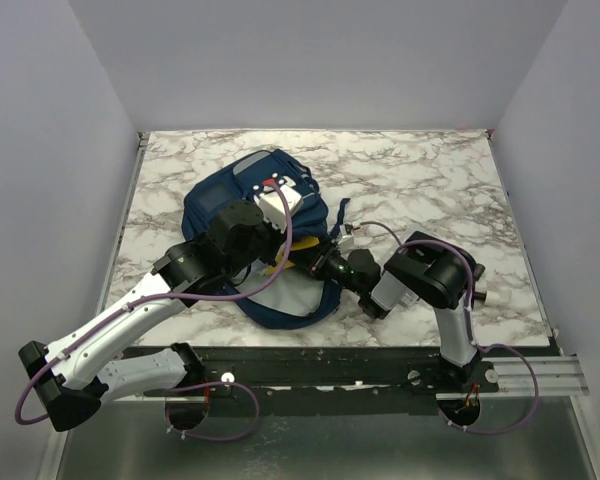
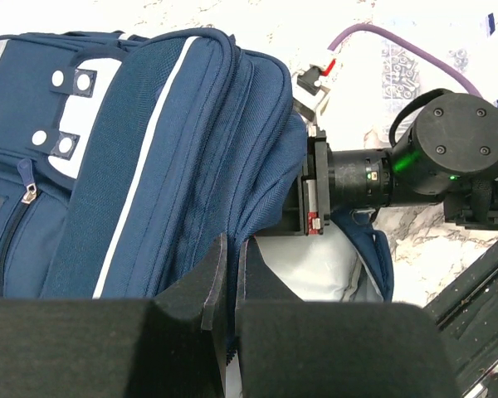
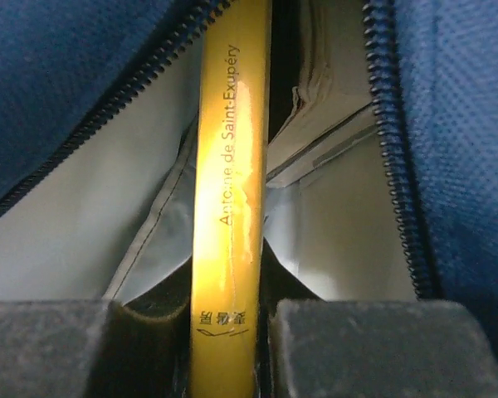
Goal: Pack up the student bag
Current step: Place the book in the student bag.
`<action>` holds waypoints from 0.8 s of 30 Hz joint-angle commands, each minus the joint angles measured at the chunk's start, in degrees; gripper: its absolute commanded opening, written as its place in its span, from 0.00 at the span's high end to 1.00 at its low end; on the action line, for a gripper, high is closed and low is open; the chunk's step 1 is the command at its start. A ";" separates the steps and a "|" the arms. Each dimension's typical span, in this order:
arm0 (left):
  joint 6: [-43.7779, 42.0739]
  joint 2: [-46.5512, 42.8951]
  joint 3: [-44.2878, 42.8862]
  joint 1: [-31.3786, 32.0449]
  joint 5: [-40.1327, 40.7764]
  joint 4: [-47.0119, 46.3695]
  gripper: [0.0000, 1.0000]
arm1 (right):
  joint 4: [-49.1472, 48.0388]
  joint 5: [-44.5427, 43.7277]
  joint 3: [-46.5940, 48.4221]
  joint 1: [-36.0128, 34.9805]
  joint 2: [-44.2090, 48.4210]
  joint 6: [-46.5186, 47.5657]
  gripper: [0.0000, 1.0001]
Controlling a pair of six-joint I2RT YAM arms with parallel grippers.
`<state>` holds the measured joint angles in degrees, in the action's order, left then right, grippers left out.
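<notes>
The student bag point(image 1: 225, 200), navy blue with pale stripes, lies on the marble table left of centre, its opening toward the arms. My left gripper point(image 2: 231, 242) is shut on the zipped edge of the student bag point(image 2: 149, 166) and holds the opening apart. My right gripper point(image 3: 228, 303) reaches into that opening, shut on a yellow book point(image 3: 232, 166) held spine up, with "Antoine de Saint-Exupéry" printed on it. The book's far end lies inside the pale grey lining point(image 3: 340, 224). In the left wrist view, the right gripper point(image 2: 311, 195) enters the bag mouth from the right.
The marble table point(image 1: 430, 180) is walled at the back and both sides. A dark bag strap point(image 1: 300, 315) loops toward the near edge. Purple cables point(image 1: 280, 270) hang from both arms. A metal rail point(image 1: 380, 370) runs along the front.
</notes>
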<state>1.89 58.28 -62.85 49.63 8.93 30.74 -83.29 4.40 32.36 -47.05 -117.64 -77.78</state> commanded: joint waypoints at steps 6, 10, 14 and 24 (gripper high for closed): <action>0.37 -1.46 -0.07 0.43 -0.64 -8.39 1.00 | 2.97 0.81 14.11 -1.12 -4.53 2.36 0.99; 0.04 -0.75 0.10 0.38 -0.16 -8.43 1.00 | 7.72 -1.71 17.99 -0.85 -7.11 1.49 0.61; -0.13 -0.33 -0.28 0.43 -0.28 -8.18 1.00 | 12.77 -3.24 12.65 -0.74 -2.14 2.39 0.53; -0.22 -1.33 -0.17 0.38 0.09 -7.88 1.00 | 19.86 -1.07 6.34 -0.81 4.85 1.84 0.33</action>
<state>1.89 58.61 -62.13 49.63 8.99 29.12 -66.76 3.46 40.10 -47.64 -115.35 -76.44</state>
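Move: The right gripper, inside the student bag's mouth, already holds the yellow book by the near end of its spine; the book's middle lies about 7 cm ahead, 2 cm left. A dark book already packed is roughly 9 cm ahead, 4 cm left and 4 cm lower. The lifted bag rim is about 2 cm ahead, 7 cm left and 8 cm above. From the left gripper, the yellow book is some 6 cm ahead, 6 cm right and 9 cm below. Push the yellow book deeper into the bag with the right gripper, going left and forward about 7 cm and slightly up, and start opening the fingers before that push ends. Then draw back right and backward some 4 cm, sinking about 2 cm, with the fingers opening wider and tipping slightly down. Keep the left gripper still, pinching the bag's rim up. ##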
